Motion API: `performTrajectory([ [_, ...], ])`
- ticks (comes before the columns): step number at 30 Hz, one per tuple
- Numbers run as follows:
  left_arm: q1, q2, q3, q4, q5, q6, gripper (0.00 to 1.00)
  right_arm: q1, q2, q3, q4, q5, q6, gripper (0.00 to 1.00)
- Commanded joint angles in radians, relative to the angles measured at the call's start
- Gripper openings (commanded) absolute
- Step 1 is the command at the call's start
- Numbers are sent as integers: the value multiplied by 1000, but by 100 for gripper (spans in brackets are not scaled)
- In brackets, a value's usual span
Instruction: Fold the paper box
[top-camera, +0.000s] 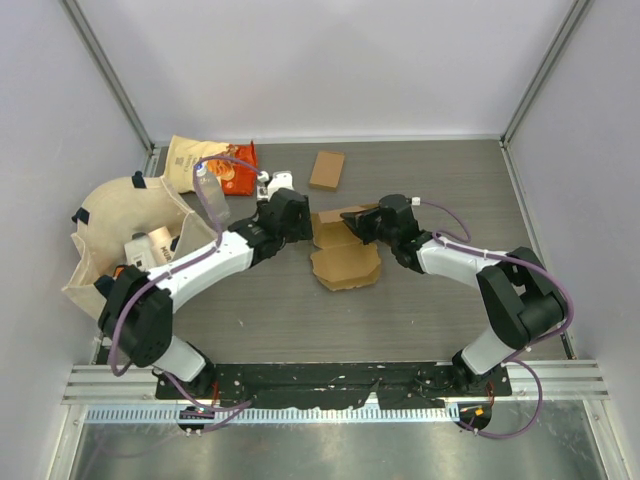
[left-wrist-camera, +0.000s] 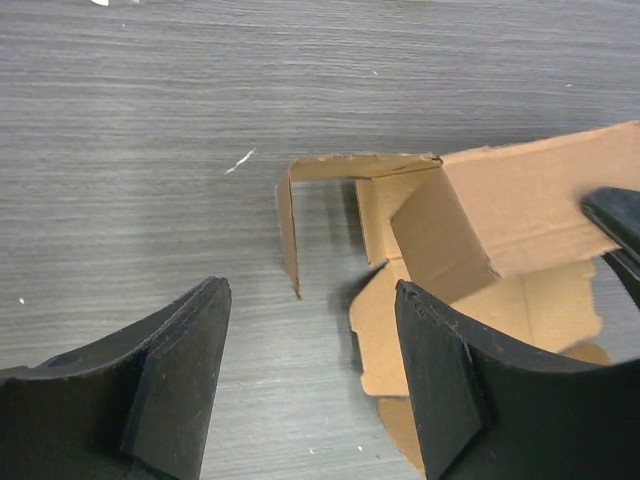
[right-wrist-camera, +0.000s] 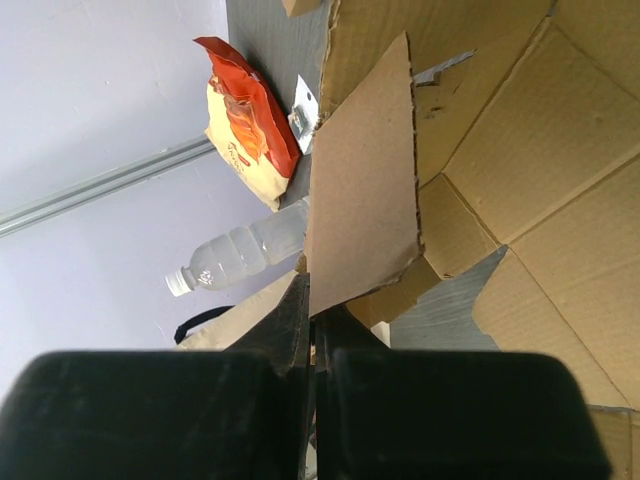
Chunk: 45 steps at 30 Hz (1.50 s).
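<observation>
The paper box (top-camera: 345, 262) is a partly folded brown cardboard blank lying mid-table, with some flaps raised. My left gripper (top-camera: 300, 222) stands open at its left side. In the left wrist view the box (left-wrist-camera: 480, 220) lies beyond and to the right of the open gripper (left-wrist-camera: 310, 300), with one thin side flap (left-wrist-camera: 288, 235) standing upright and nothing between the fingers. My right gripper (top-camera: 362, 225) is at the box's far right part. In the right wrist view it (right-wrist-camera: 312, 300) is shut on the edge of a raised cardboard flap (right-wrist-camera: 365, 180).
A small closed cardboard box (top-camera: 327, 169) lies at the back. At the back left are an orange snack bag (top-camera: 215, 162), a clear water bottle (top-camera: 210, 198) and a beige cloth bag (top-camera: 120, 225). Metal rails border the table.
</observation>
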Motion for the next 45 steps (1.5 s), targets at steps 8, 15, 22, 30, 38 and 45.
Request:
performTrajectory([
  [8,45,133,123,-80,35,71,44,-2,-37,-5,50,37,16,1],
  [15,50,199,168,-70,92,113,21,0,-34,-12,51,43,14,1],
  [22,50,138,159,-30,221,94,0,17,-50,-57,65,66,5,1],
  [30,50,122,228,-83,279,-14,0,64,-57,-117,131,107,8,1],
  [38,51,113,215,-40,279,-94,0,83,-77,-143,131,132,-9,1],
  [45,51,96,222,-27,296,-126,0,121,-70,-199,175,155,0,1],
])
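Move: The paper box's loose left side flap hangs just ahead of the open left fingers: some 3 cm forward, 1 cm right and 4 cm lower. The raised panel that the right hand grips lies about 7 cm right of the left hand, 1 cm farther out and level. The box's lower tray is about 8 cm right, 3 cm back and 10 cm below. From the right hand that flap is roughly 8 cm left, 1 cm ahead and 4 cm below. The loose side flap is taken by the left hand, which sinks about 4 cm and eases slightly forward until the flap stands between its fingers, then shuts them to pinch the lower part. Keeping that grip, the hand lifts and carries it right, towards the raised panel, rolling back about 10 degrees. Meanwhile the right hand keeps its pinch on the panel and draws it back about 2 cm, slightly down and right. ##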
